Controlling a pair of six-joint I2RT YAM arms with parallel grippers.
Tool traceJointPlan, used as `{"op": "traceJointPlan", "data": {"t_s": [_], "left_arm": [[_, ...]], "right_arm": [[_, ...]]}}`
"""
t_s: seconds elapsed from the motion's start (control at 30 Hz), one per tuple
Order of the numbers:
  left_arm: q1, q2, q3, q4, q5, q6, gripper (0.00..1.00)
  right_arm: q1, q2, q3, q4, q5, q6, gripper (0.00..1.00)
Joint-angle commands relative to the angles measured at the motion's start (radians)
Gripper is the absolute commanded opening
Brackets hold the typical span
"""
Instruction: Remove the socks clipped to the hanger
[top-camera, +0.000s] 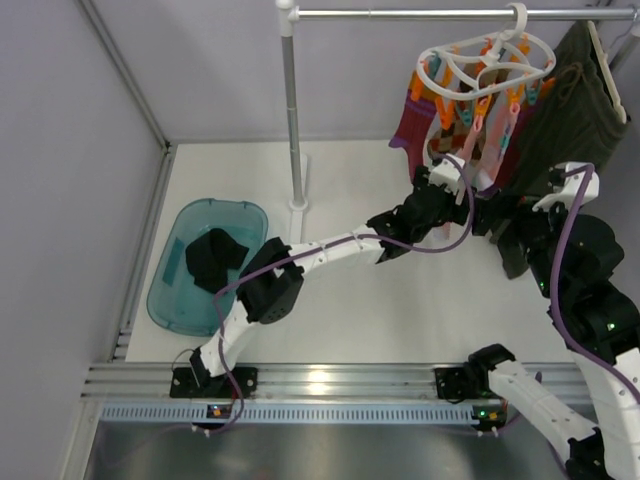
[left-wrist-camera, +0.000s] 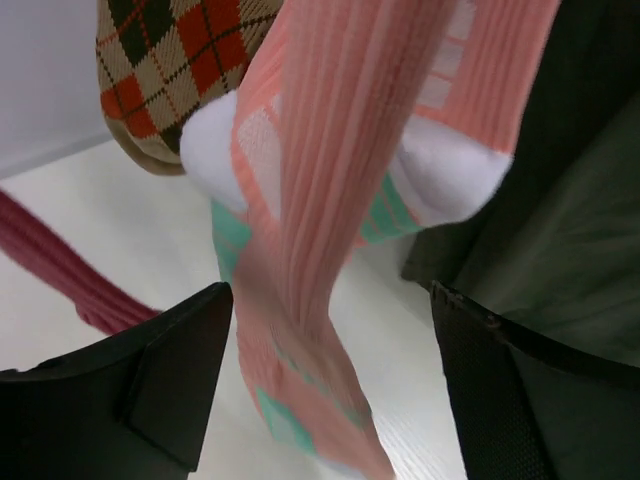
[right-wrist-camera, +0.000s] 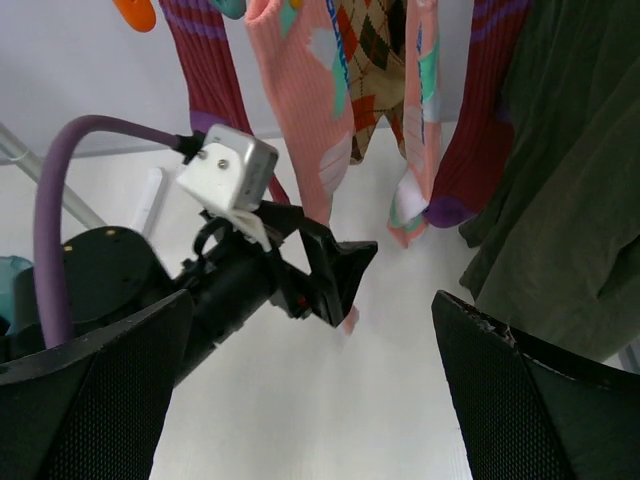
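Observation:
The white ring hanger (top-camera: 490, 55) hangs by its hook from the rail, with orange and teal pegs holding the socks. A pink-and-white sock (left-wrist-camera: 330, 150) with teal patches hangs down between the fingers of my left gripper (left-wrist-camera: 330, 380), which is open around it and not pinching it. Behind that sock hangs an orange-brown argyle sock (left-wrist-camera: 170, 60), and a maroon sock (left-wrist-camera: 60, 270) is off to the left. My right gripper (right-wrist-camera: 310, 400) is open and holds nothing. It sits below the socks (right-wrist-camera: 300, 90) and looks at the left gripper (right-wrist-camera: 330, 275).
A large dark olive garment (top-camera: 575, 100) hangs on the rail right of the hanger, close to the right arm. A teal basin (top-camera: 240, 215) at the left holds a black sock (top-camera: 212, 258). The rail's upright pole (top-camera: 292, 120) stands to the right of the basin.

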Motion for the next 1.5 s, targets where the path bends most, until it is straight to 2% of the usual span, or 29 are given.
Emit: {"op": "traceJointPlan", "data": {"t_s": [0.0, 0.07, 0.13, 0.17, 0.37, 0.4, 0.57, 0.7, 0.8, 0.93, 1.13, 1.27, 1.47], "left_arm": [[0.001, 0.093, 0.127, 0.049, -0.078, 0.079, 0.81], [0.002, 0.094, 0.122, 0.049, -0.152, 0.082, 0.49], [0.002, 0.050, 0.045, 0.052, -0.212, 0.048, 0.04], [0.002, 0.027, 0.020, 0.054, -0.226, 0.034, 0.00], [0.002, -0.126, -0.172, 0.071, -0.266, -0.033, 0.00], [0.002, -0.143, -0.187, 0.069, -0.264, -0.039, 0.00], [-0.005, -0.215, -0.269, 0.069, -0.263, -0.075, 0.00], [-0.041, -0.231, -0.303, 0.069, -0.319, -0.066, 0.00], [-0.061, -0.225, -0.304, 0.069, -0.345, -0.047, 0.00], [-0.099, -0.217, -0.301, 0.069, -0.370, -0.033, 0.00], [-0.130, -0.215, -0.306, 0.069, -0.376, -0.026, 0.00], [-0.137, -0.223, -0.307, 0.069, -0.379, -0.029, 0.00], [-0.147, -0.225, -0.303, 0.069, -0.378, -0.032, 0.00]], "right_arm": [[-0.012, -0.006, -0.011, 0.008, -0.057, 0.022, 0.99], [-0.011, -0.009, -0.011, 0.016, -0.051, 0.016, 0.99], [-0.012, -0.010, -0.005, 0.022, -0.025, 0.008, 0.99], [-0.012, -0.006, -0.002, 0.031, -0.011, 0.005, 0.99], [-0.012, 0.092, 0.095, 0.062, 0.001, -0.009, 0.97], [-0.012, 0.118, 0.150, 0.056, 0.000, -0.015, 0.93], [-0.012, 0.331, 0.331, 0.022, -0.020, -0.049, 0.87], [-0.012, 0.494, 0.503, -0.029, -0.006, -0.032, 0.77], [-0.012, 0.552, 0.578, -0.047, 0.024, -0.020, 0.71], [-0.011, 0.597, 0.586, -0.035, 0.110, -0.018, 0.68], [-0.012, 0.647, 0.603, -0.015, 0.147, -0.056, 0.65], [-0.012, 0.686, 0.650, 0.006, 0.198, -0.082, 0.58], [-0.009, 0.732, 0.689, 0.051, 0.233, -0.104, 0.55]]}}
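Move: About 3 cm ahead of the left hand and a touch below it, the foot of the nearer pink sock hangs between the open fingers. From that hand, the argyle sock is about 10 cm ahead, 4 cm left and 8 cm higher; the purple sock is about 10 cm ahead, 9 cm left and 5 cm higher. For the right hand, the pink sock's orange clip is some 17 cm ahead, 3 cm left and 5 cm up; the second pink clip is about 19 cm ahead, 2 cm right and 5 cm up. Closing on the pink sock's foot with a short dip forward and down, the left hand pinches it, swings left, rising slightly, then draws it back about 8 cm towards the base, drifting a little right, and holds still. After a brief wait the right hand reaches some 15 cm forward and about 6 cm up to the sock's orange clip, turning slightly clockwise and half closing its fingers around the clip. ##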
